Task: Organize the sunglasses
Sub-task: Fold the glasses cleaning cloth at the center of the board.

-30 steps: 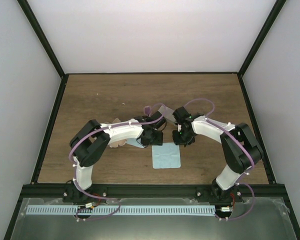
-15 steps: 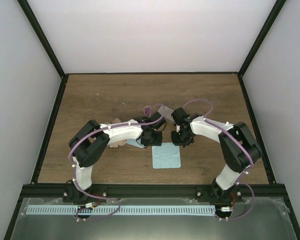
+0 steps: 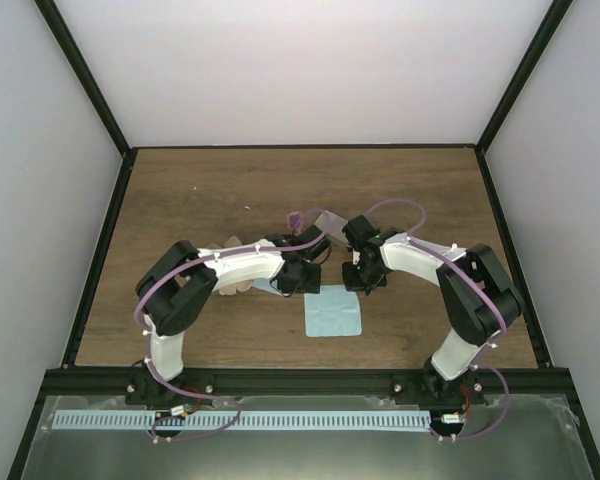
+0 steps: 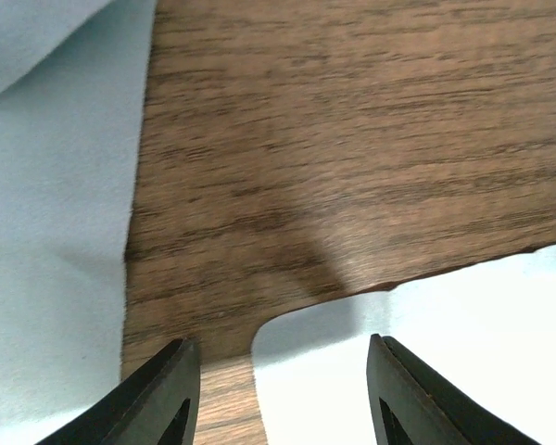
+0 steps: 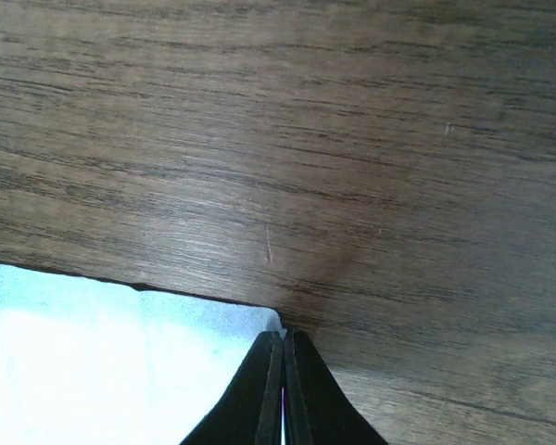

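Note:
No sunglasses show in any view. A light blue cloth [image 3: 333,318] lies flat on the wooden table between the two arms. My right gripper [image 3: 358,283] sits at its far right corner. In the right wrist view the right gripper [image 5: 283,334] is shut, with the corner of the cloth [image 5: 93,362] pinched at its tips. My left gripper [image 3: 315,283] is at the far left corner. In the left wrist view the left gripper [image 4: 280,341] is open, its fingers astride the rounded corner of the cloth [image 4: 445,352] and holding nothing.
A second light blue cloth [image 4: 46,232] lies just left of the left gripper and shows under the left arm as the second cloth [image 3: 272,289]. A pale pinkish object [image 3: 235,287] sits partly under that arm. A grey case [image 3: 330,220] lies behind the grippers. Black frame rails edge the table.
The right gripper has closed at the cloth's corner. The left gripper has stayed open, its arm shifting only slightly. The cloth has not visibly moved.

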Controlling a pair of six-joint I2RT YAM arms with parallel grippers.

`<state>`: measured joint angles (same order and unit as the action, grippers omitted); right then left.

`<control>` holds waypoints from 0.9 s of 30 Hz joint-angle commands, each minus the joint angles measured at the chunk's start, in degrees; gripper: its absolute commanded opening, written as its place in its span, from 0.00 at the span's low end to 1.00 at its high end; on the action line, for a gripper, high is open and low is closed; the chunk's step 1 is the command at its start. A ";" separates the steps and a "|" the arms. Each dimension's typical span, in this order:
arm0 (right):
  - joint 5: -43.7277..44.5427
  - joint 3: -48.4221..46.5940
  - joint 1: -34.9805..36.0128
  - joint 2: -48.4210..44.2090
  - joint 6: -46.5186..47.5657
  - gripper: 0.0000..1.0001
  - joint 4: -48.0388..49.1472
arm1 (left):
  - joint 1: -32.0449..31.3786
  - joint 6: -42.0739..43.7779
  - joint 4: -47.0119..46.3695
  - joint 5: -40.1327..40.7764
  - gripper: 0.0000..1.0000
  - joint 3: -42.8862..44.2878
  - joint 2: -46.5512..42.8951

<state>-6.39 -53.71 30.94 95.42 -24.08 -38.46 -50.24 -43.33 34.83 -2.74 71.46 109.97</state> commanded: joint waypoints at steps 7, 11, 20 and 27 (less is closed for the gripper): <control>-0.65 1.02 0.43 0.57 -0.05 0.01 0.49 | 0.01 0.27 1.98 0.85 0.50 -1.03 0.52; -0.69 1.46 0.43 0.30 0.07 0.01 0.43 | 0.00 1.16 1.72 0.30 0.41 0.25 2.37; -0.83 1.64 0.44 0.53 -0.02 0.01 0.61 | -0.09 1.54 1.05 -1.16 0.23 -1.42 2.03; -0.65 1.55 0.44 0.28 0.08 0.01 0.28 | -0.37 2.59 0.81 -1.25 0.11 0.00 3.34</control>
<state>-6.70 -53.39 30.94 95.20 -24.08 -38.04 -50.24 -41.52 35.38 -3.09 71.55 110.56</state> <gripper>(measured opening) 0.010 0.168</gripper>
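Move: The cloth's far-left corner lies right between the left hand's open fingertips, barely 1 cm below the pads. The cloth's middle is about 6 cm to the right and 5 cm back. The second cloth's middle lies some 8 cm to the left, roughly level, and the clear case about 14 cm ahead and 5 cm right. The right hand still pinches the far-right corner, with the left hand's corner some 12 cm to its left. Close the left gripper from about half open to nearly shut around the cloth's far-left corner, fingers pointing down astride it. Let the hand shift under 1 cm left first, then ease back right while sinking about half a centimetre. Hold the right hand still, its shut fingers keeping the far-right corner. ##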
